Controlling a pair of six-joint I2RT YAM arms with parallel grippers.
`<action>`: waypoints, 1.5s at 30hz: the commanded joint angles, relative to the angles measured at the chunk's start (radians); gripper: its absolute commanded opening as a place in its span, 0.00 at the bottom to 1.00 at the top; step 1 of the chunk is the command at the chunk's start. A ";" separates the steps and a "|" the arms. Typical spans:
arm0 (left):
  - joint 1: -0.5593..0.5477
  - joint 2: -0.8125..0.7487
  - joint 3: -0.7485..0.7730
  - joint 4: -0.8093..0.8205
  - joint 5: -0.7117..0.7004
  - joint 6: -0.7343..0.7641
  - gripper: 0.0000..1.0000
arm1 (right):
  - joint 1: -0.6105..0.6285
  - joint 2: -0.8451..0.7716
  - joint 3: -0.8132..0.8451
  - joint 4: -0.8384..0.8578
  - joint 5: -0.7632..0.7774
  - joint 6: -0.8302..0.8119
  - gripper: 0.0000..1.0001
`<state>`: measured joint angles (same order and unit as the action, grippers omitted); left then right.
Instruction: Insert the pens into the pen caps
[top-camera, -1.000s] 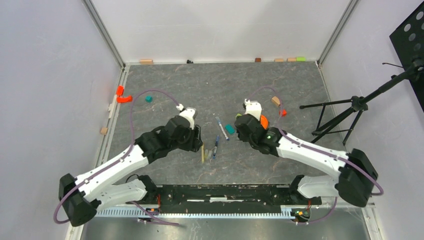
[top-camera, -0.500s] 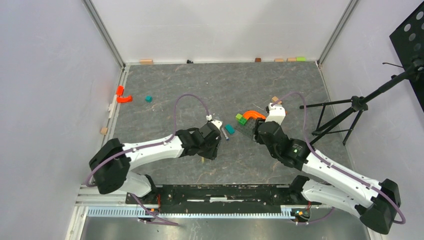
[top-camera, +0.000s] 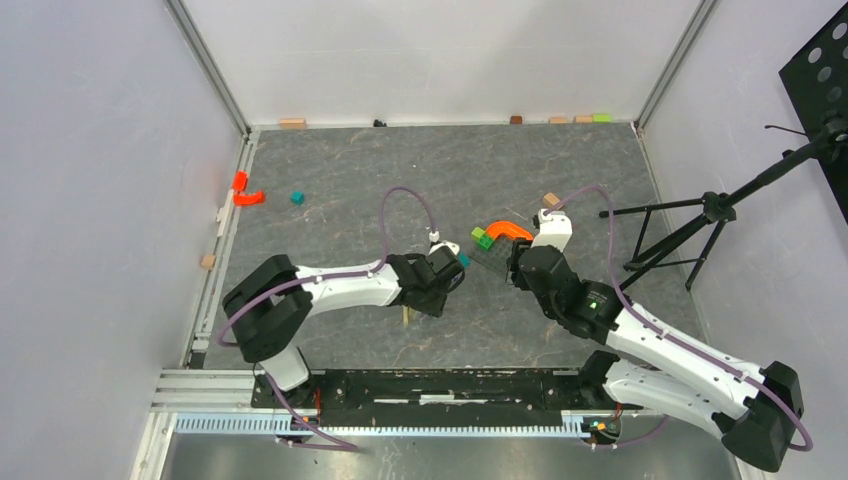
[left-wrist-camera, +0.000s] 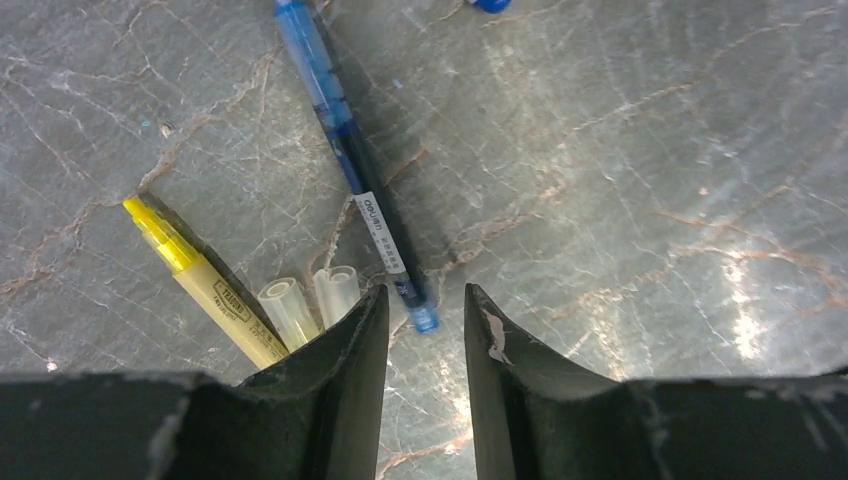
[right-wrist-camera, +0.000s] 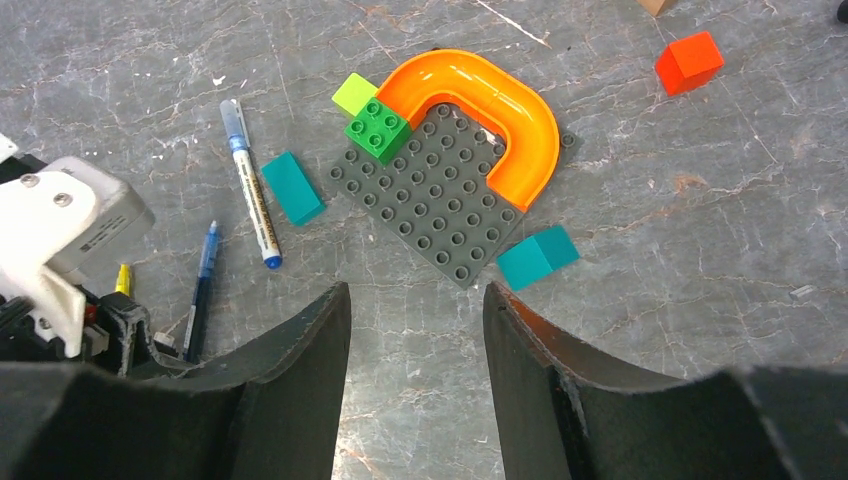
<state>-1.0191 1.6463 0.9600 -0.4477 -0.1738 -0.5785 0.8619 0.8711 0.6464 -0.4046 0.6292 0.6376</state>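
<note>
In the left wrist view a blue pen (left-wrist-camera: 345, 165) lies slanted, its lower end between the tips of my left gripper (left-wrist-camera: 425, 300), whose jaws stand narrowly apart around it without touching. A yellow pen (left-wrist-camera: 205, 285) lies to its left. Two clear pen caps (left-wrist-camera: 290, 305) lie side by side between the two pens, partly hidden by my left finger. A white-barrelled pen with blue ends (right-wrist-camera: 252, 185) lies further off. My right gripper (right-wrist-camera: 415, 300) is open over bare table, near a grey baseplate (right-wrist-camera: 430, 210).
On the baseplate sit an orange arch (right-wrist-camera: 490, 105) and green bricks (right-wrist-camera: 375, 125). Teal blocks (right-wrist-camera: 292, 187) (right-wrist-camera: 538, 257) and a red cube (right-wrist-camera: 690, 60) lie around it. A stand (top-camera: 690, 225) is at the right; small blocks line the back wall.
My left arm has reached right over the pens, and its jaws have narrowed. The right arm pulled back to the right, then held still.
</note>
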 joint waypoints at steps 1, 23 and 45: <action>-0.009 0.050 0.043 -0.044 -0.075 -0.058 0.39 | -0.003 -0.015 -0.008 0.026 0.017 -0.016 0.56; -0.027 0.035 0.045 -0.080 -0.134 -0.084 0.02 | -0.003 -0.058 -0.025 0.134 -0.129 -0.127 0.54; -0.026 -0.719 -0.298 0.466 0.124 0.025 0.02 | -0.004 -0.292 -0.338 0.917 -0.823 -0.105 0.57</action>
<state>-1.0431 1.0489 0.6960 -0.1818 -0.1387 -0.6044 0.8597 0.5972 0.3542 0.2047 0.0425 0.4892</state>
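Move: Just ahead of the left hand lies the blue pen, its middle about 5 cm forward, 1 cm right and 1 cm below, its tail end almost between the open fingers. The two clear caps lie roughly 3 cm left and 1 cm ahead, the yellow highlighter 5 cm left and 3 cm ahead, the marker 12 cm ahead and 4 cm right. From the right hand the pen is some 15 cm left, 4 cm back and 14 cm down. Easing about 1 cm down and 1 cm forward, the left hand shuts its fingers on the blue pen near its tail, then lifts it some 14 cm, swinging its fingertips out to the right and forward by about 30 degrees. The empty right hand, still open, then swings left, up and back towards the held pen, turning counter-clockwise with its fingertips lifting. ##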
